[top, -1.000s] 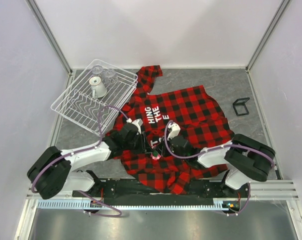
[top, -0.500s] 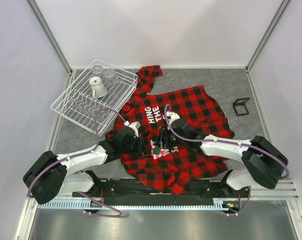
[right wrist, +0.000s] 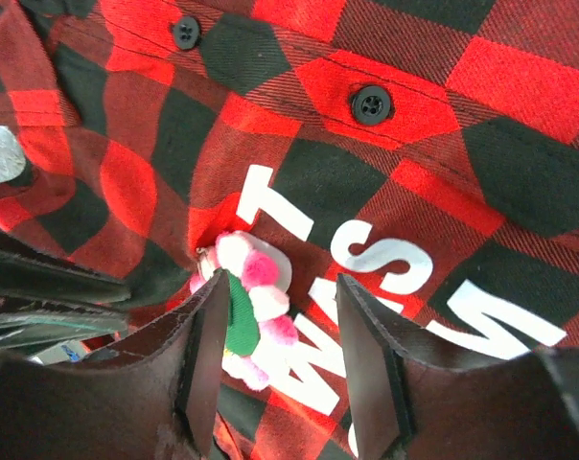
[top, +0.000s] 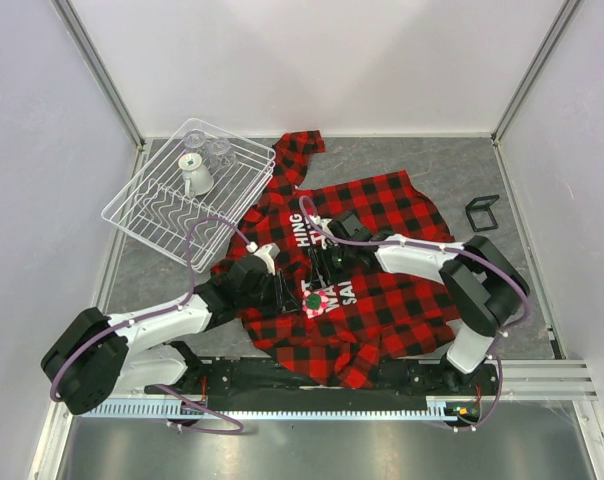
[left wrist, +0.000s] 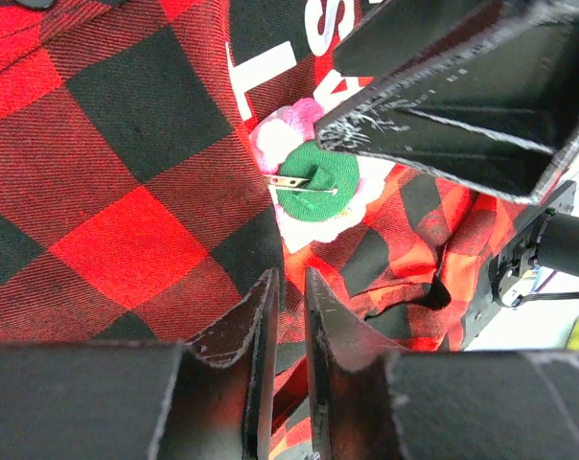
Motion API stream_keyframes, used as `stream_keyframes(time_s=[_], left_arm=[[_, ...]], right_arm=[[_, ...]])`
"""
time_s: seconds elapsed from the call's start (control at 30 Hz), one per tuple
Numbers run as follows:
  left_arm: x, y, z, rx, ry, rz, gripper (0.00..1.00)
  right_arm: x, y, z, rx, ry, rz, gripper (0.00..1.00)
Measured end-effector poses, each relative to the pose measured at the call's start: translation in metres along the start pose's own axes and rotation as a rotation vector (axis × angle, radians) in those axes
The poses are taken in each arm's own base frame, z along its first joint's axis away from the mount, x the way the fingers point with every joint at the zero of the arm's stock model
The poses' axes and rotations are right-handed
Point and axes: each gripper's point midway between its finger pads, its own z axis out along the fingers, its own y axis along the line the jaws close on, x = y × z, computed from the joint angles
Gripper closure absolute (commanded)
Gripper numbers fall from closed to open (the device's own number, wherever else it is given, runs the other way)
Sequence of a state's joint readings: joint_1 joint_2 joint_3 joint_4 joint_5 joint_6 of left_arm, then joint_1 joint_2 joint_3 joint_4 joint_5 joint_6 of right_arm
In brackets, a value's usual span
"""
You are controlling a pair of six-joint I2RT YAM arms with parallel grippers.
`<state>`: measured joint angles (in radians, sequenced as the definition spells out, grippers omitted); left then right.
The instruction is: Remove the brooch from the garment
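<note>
The garment (top: 382,250), a red-and-black plaid shirt with white lettering, lies spread across the table's middle. The brooch (top: 311,299) sits on its lower front, turned over. Its green backing and metal pin (left wrist: 313,182) face up, ringed by pink and white pompoms (right wrist: 261,271). My left gripper (top: 287,290) comes in from the left. Its fingers (left wrist: 261,326) are nearly together, with a fold of plaid cloth in the narrow gap just beside the brooch. My right gripper (right wrist: 282,285) hovers over the brooch from the far side and is open. The brooch lies between its fingers, close to the left one.
A white wire dish rack (top: 142,215) stands tilted at the back left, with a white cup (top: 195,177) and clear glasses in it. A small black frame (top: 482,213) lies on the grey mat at the right. Shirt buttons (right wrist: 371,103) lie beyond the brooch.
My right gripper has opened and turned, staying on the far side of the brooch. My left gripper has narrowed on the cloth. More white lettering now shows beside the brooch.
</note>
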<state>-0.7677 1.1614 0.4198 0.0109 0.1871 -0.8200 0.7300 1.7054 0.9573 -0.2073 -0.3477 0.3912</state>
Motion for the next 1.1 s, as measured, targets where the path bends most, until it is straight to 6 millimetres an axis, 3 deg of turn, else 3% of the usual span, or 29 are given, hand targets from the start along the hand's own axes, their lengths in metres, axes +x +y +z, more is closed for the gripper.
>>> stream_keyframes(time_s=[0.27,0.43,0.67,0.7,0.87,1.1], left_arm=[[0.003,-0.003,0.000,0.021,0.014,0.008,0.75],[0.002,-0.005,-0.002,0.032,0.006,0.012,0.75],[-0.001,-0.005,-0.003,0.033,-0.003,0.008,0.77],[-0.002,-0.004,-0.003,0.031,-0.005,0.006,0.78],[-0.007,0.005,0.000,0.002,-0.013,-0.042,0.82],[-0.026,0.012,0.002,0.012,-0.055,-0.162,0.80]], right_arm=[[0.006,0.005,0.018,-0.101,0.102,-0.071,0.57],[0.010,0.009,0.019,-0.143,0.127,-0.090,0.65],[0.012,0.016,0.016,-0.180,0.137,-0.091,0.92],[0.012,0.017,0.015,-0.183,0.135,-0.085,0.99],[0.009,0.020,0.004,-0.155,0.087,-0.037,1.00],[-0.014,0.029,-0.007,-0.079,-0.109,0.017,1.00]])
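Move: The brooch, green back up, lies about 3 cm back from my right hand, 1 cm to its left and 2 cm below. From that hand, the white WAS lettering sits about 2 cm back, 2 cm to the right and 3 cm below, and SAM about 2 cm back, 6 cm to the right. My left fingers are at a shirt fold, with the brooch about 5 cm to their right, 1 cm farther out and slightly below. My right hand eases back, left and down onto the brooch, turning some 10 degrees counter-clockwise while the fingers close fully and pinch a pink petal at its rim. Then I raise the brooch nearly 4 cm, going forward a little and turning back clockwise. Late on, my nearly shut left hand follows about 2.5 cm forward and slightly left, keeping the fold between its fingers. ##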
